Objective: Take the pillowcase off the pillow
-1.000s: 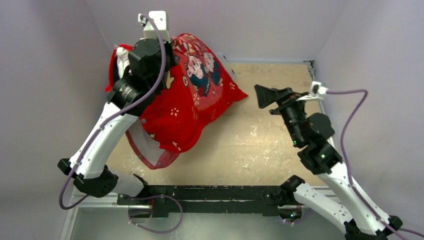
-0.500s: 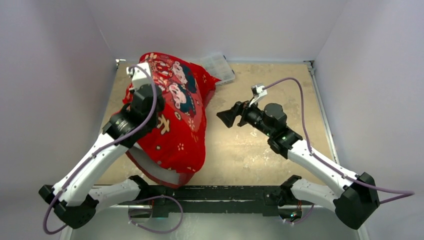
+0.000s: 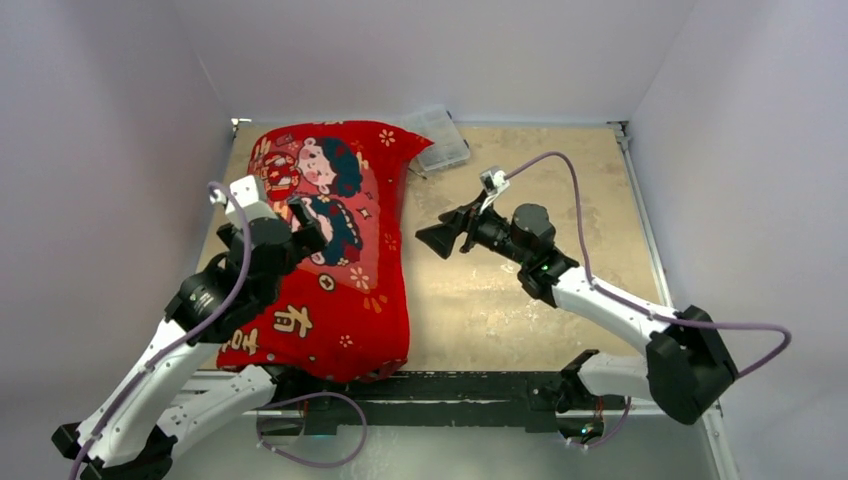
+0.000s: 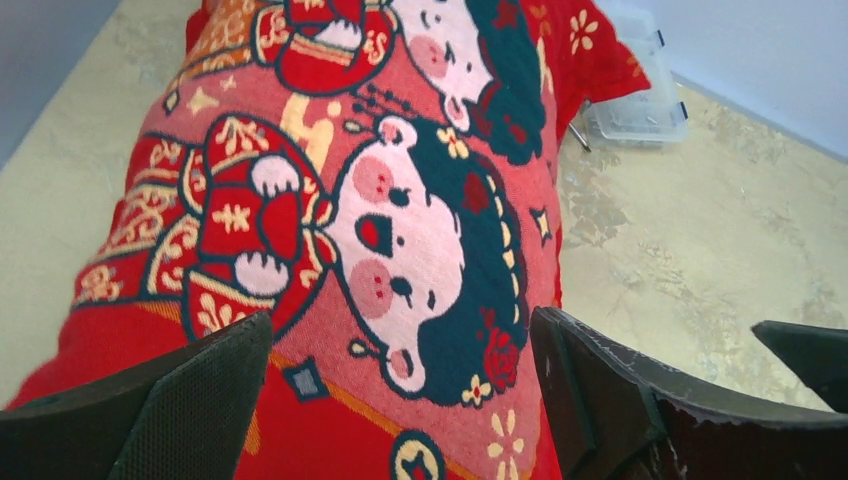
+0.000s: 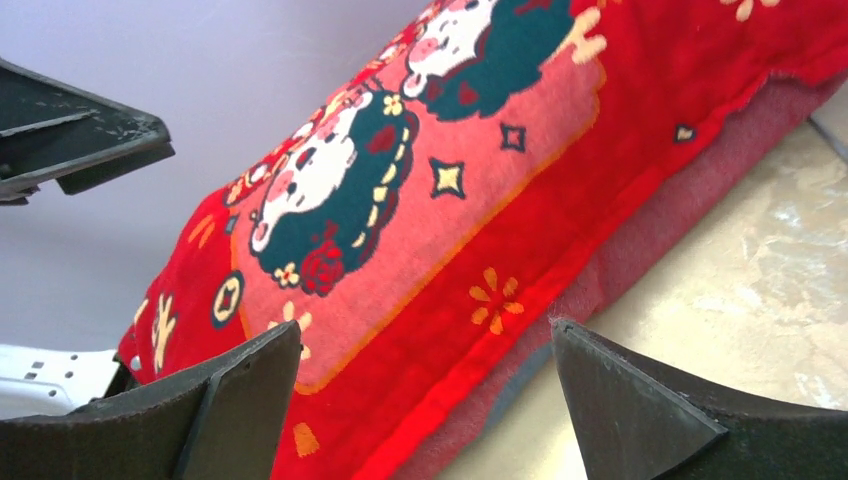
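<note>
The red printed pillowcase (image 3: 330,260) lies flat and plump on the left half of the table, reaching the near edge. No white pillow shows; it is hidden. My left gripper (image 3: 308,228) hovers open over the cartoon print, holding nothing; in the left wrist view the pillowcase (image 4: 400,220) fills the space between the spread fingers of the left gripper (image 4: 400,400). My right gripper (image 3: 432,232) is open and empty just right of the cover's right edge. In the right wrist view the pillowcase (image 5: 480,200) and its side seam lie ahead of the right gripper (image 5: 425,400).
A clear plastic box (image 3: 437,137) sits at the back, touching the cover's far right corner; it also shows in the left wrist view (image 4: 640,100). Bare tan tabletop (image 3: 540,170) lies to the right. Walls enclose the table on three sides.
The left arm brought the bundle down from the back and it now lies flat on the table. The left gripper has let go of it. The right arm swung left toward the cover.
</note>
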Action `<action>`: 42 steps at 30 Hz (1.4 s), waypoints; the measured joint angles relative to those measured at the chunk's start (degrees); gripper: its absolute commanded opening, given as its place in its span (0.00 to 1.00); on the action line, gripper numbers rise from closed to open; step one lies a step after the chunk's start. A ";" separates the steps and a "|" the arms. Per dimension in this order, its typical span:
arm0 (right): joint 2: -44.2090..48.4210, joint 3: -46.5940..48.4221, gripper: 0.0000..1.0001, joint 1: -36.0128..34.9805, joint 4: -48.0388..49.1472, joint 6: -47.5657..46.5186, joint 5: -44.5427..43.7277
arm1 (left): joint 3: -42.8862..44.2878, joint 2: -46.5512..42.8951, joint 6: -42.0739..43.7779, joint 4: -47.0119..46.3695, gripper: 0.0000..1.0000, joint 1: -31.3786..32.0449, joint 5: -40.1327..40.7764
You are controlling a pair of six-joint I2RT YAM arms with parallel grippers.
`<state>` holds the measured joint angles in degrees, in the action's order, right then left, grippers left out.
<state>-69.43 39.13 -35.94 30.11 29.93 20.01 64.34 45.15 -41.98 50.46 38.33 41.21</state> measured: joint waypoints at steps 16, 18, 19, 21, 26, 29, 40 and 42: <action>-28.61 3.17 0.99 -0.26 17.92 5.31 11.72 | -19.61 -4.13 -11.26 -1.97 0.99 -0.02 -3.52; -32.61 6.43 0.99 -0.66 20.20 6.25 12.28 | -19.93 -4.13 -11.69 -2.40 0.99 -0.02 -3.45; -34.64 8.28 0.99 -0.98 21.18 6.73 12.50 | -20.11 -4.15 -12.00 -2.62 0.99 -0.02 -3.41; -38.69 12.00 0.99 -2.01 22.97 7.63 12.63 | -20.52 -4.24 -12.52 -3.04 0.99 -0.02 -3.28; -46.86 19.50 0.74 -5.40 25.31 8.98 12.74 | -22.82 -4.44 -13.46 -4.31 0.98 -0.02 -2.93; -48.87 21.00 0.18 -6.34 26.08 9.22 12.74 | -24.63 -4.68 -14.01 -5.16 0.96 -0.02 -2.36; -32.00 17.20 0.00 -7.04 13.33 1.97 0.68 | -25.86 1.38 -11.08 -14.12 0.97 -0.07 -2.80; -25.05 14.19 0.00 -7.34 10.64 0.61 -4.96 | -25.70 3.74 -9.86 -18.23 0.97 -0.04 -4.46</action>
<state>-94.48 53.32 -43.29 40.75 30.55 15.05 38.63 48.88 -51.83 32.23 38.28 36.75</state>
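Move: For the right hand, the pillowcase's right border, where it will pinch, lies about 4 cm ahead, 13 cm to its left and 13 cm below. The clear box stands some 26 cm ahead of that hand, 3 cm to its left and 20 cm down; the pillowcase's near hem is about 25 cm back and 11 cm left. From the left hand, the lower printed girl is almost straight below, roughly 14 cm down, and the right border 5 cm ahead, 14 cm right. Down and leftward, the right hand sweeps about 14 cm towards the pillowcase's right border, tipping down and turning counter-clockwise; its fingers shut on the cloth, then it lifts some 9 cm and draws back right, turning back and keeping the pinch. The left hand sinks about 14 cm with open fingers, presses its tips onto the printed girl, then slides slightly forward and right. ##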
